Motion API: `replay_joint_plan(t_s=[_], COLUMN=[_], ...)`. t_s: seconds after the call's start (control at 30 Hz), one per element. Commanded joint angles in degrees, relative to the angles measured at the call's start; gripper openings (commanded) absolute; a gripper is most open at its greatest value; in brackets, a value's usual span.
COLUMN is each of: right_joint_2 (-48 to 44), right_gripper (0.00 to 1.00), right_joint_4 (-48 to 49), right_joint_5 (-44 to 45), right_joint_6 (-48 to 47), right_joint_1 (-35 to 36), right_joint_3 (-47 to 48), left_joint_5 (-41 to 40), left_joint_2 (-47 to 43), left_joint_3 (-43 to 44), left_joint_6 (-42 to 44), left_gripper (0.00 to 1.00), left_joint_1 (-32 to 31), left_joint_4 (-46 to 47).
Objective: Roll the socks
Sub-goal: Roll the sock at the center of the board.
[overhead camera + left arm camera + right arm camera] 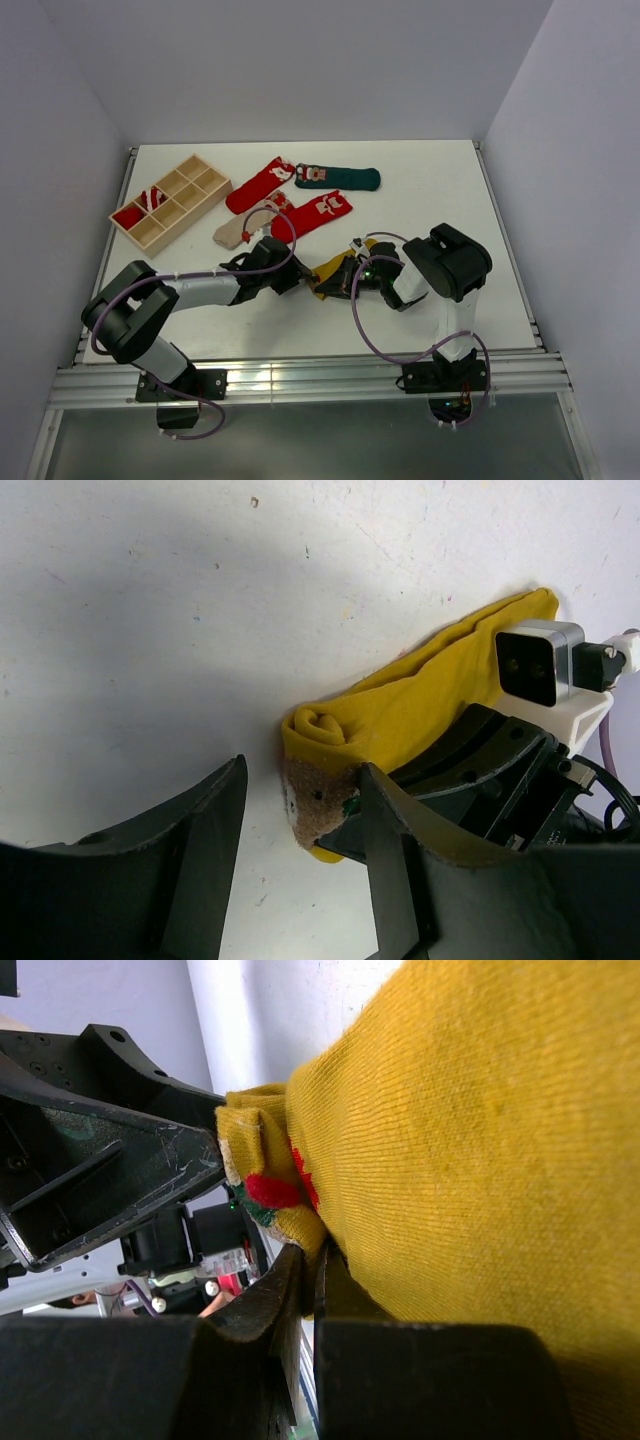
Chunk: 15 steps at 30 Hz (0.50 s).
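Note:
A mustard yellow sock lies on the white table, its near end curled into a small roll with a brown figure patch below it. My left gripper is open; the rolled end sits at its fingertips, close to the right finger. My right gripper is shut on the mustard sock's edge, beside the red-and-green patch. From above, the left gripper and right gripper meet at the mustard sock.
Farther back lie a red sock, a dark green sock, another red sock and a beige sock. A wooden compartment tray at the back left holds a striped sock.

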Motion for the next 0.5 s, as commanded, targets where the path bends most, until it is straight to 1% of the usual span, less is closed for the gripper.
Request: replay_joint_plan(t_s=[0.0, 0.13, 0.23, 0.33, 0.37, 0.43, 0.47], right_joint_2=[0.87, 0.52, -0.19, -1.24, -1.94, -2.82, -3.26], right_gripper=[0.0, 0.0, 0.0, 0.0, 0.0, 0.0, 0.0], right_joint_4=[-3.57, -4.37, -5.95, -8.49, -9.11, -11.57, -12.53], right_joint_5=[0.99, 1.34, 1.52, 2.3, 2.4, 3.09, 3.45], right_joint_6=[-1.74, -2.18, -3.23, -4.72, -5.16, -6.57, -7.1], right_joint_1=[-0.32, -0.32, -0.32, -0.32, -0.32, -0.32, -0.32], right_joint_3=[-0.65, -0.65, -0.39, 0.05, 0.14, 0.58, 0.66], left_joint_5=[0.1, -0.17, 0.18, 0.28, 0.36, 0.27, 0.19], left_joint_2=[0.63, 2.39, 4.32, 6.08, 6.78, 7.14, 7.4], left_joint_3=[1.31, 2.53, 3.68, 4.99, 5.26, 6.14, 6.4], left_joint_6=[0.9, 1.34, 1.51, 1.69, 1.78, 1.86, 1.87], left_gripper=[0.54, 0.53, 0.5, 0.44, 0.38, 0.31, 0.24], left_joint_1=[-0.35, -0.44, -0.61, -0.96, -1.14, -1.32, -1.4], left_joint_4=[1.74, 0.96, -0.45, -2.29, -3.34, -4.58, -5.28])
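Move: The left hand's half-open fingers stand at the folded end of the yellow sock; that end lies about 2 cm to the hand's right, 1 cm ahead and 1 cm lower. The sock's flat body runs on from there, its middle roughly 9 cm to the right and 4 cm ahead. The red sock lies some 15 cm ahead and 2 cm right, the beige sock 14 cm ahead and 12 cm left. From the right hand, already pinching the sock, the folded end is about 1 cm ahead and 1 cm left. After a brief wait the left hand eases right, down and a little forward, about 2 cm in all, bringing its fingers over the folded end of the yellow sock, and narrows them to roughly half their earlier gap until they pinch the fold from both sides, the wrist hardly turning. The right hand stays put with its fingers shut on the same end beside the left fingertips, keeping its hold on the sock. ##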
